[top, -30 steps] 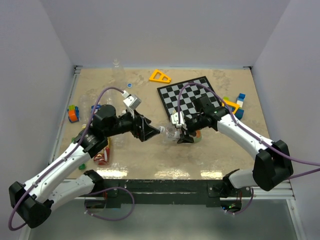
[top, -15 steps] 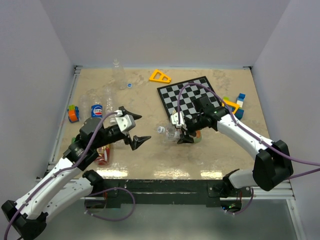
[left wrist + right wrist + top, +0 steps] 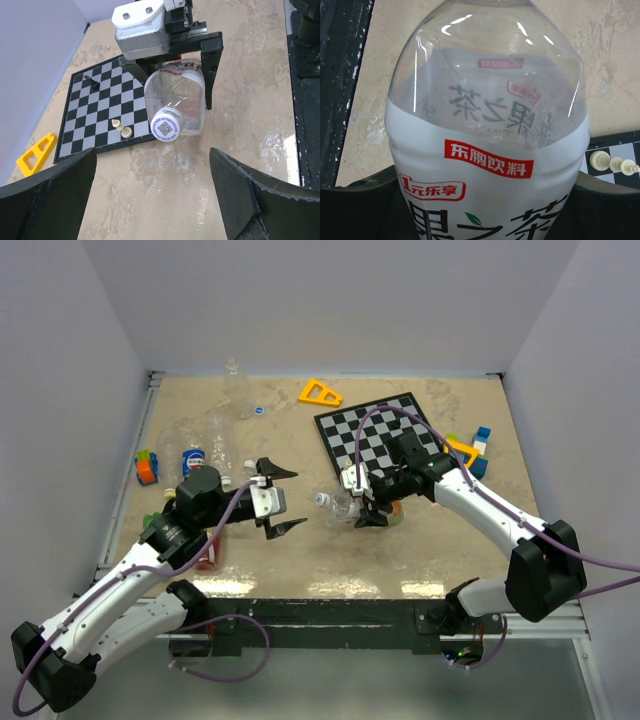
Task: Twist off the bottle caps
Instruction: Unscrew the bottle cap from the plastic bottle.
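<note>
A small bottle (image 3: 343, 506) with a white label lies on its side in my right gripper (image 3: 366, 504), which is shut on its body; in the right wrist view the bottle (image 3: 487, 150) fills the frame between the dark fingers (image 3: 350, 210). Its white cap (image 3: 320, 500) points left, toward my left gripper (image 3: 280, 499). That gripper hangs wide open a short way off the cap, holding nothing. The left wrist view looks straight at the cap (image 3: 166, 125), code-printed top, on the bottle (image 3: 180, 95), well beyond my left fingers (image 3: 260, 200).
Several other bottles (image 3: 220, 437) lie at the left, one with a blue cola label (image 3: 193, 458), one red-yellow (image 3: 205, 555). A clear bottle (image 3: 236, 380) and loose blue cap (image 3: 259, 410) sit at the back. Chessboard (image 3: 385, 430) with pieces (image 3: 122, 130), yellow triangle (image 3: 320, 393), blocks (image 3: 470, 450).
My left gripper has drawn back to the left from the cap and opened wide. The cap stays on the bottle. The right arm and the bottle have not moved.
</note>
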{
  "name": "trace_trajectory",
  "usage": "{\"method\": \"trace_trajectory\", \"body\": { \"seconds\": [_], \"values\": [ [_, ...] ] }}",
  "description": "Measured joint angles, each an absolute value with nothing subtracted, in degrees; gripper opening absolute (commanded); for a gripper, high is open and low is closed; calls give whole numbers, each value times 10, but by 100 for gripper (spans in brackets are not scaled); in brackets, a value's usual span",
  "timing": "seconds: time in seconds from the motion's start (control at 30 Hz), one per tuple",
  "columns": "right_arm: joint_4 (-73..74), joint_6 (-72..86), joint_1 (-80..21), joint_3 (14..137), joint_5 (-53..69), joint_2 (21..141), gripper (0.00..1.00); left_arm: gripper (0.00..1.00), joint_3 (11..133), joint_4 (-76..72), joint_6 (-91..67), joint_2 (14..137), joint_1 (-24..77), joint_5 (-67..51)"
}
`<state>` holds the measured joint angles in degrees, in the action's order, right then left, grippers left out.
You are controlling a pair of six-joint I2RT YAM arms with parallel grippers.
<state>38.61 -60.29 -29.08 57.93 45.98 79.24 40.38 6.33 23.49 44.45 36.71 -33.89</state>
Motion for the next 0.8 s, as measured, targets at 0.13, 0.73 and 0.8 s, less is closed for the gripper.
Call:
{"method": "trace_trajectory", "body": {
  "seconds": [0.13,0.73,0.8],
  "values": [
    [386,-603,-291,579,460,792,9,97,410,64,264,477,367,-354],
    [389,-605,-291,579,460,792,9,61,440,-6,249,597,367,-431],
    [390,-605,-291,579,460,793,9,57,440,-11,243,603,367,-435]
  ]
}}
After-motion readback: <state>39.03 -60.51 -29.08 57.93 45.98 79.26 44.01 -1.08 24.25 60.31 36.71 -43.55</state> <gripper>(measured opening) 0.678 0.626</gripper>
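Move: The white cap on the bottle held up by the right hand lies about 6 cm to the left hand's right, about 1 cm ahead and roughly 3 cm lower; the bottle's body sits level with that hand, some 14 cm right and 9 cm below. On the table, a white chess piece stands about 11 cm ahead and 14 cm right, 22 cm down. From the right hand, the cap is about 8 cm left, 1 cm ahead and 6 cm above. The bottle cap is what the left hand closes in on: wide open, it travels about 4 cm to the right, sinking some 2 cm early on and edging slightly forward later, while turning roughly 10 degrees clockwise. Its fingers narrow to about two thirds open, coming up on either side of the cap; contact isn't visible. The right hand keeps its grip and holds the bottle still. ##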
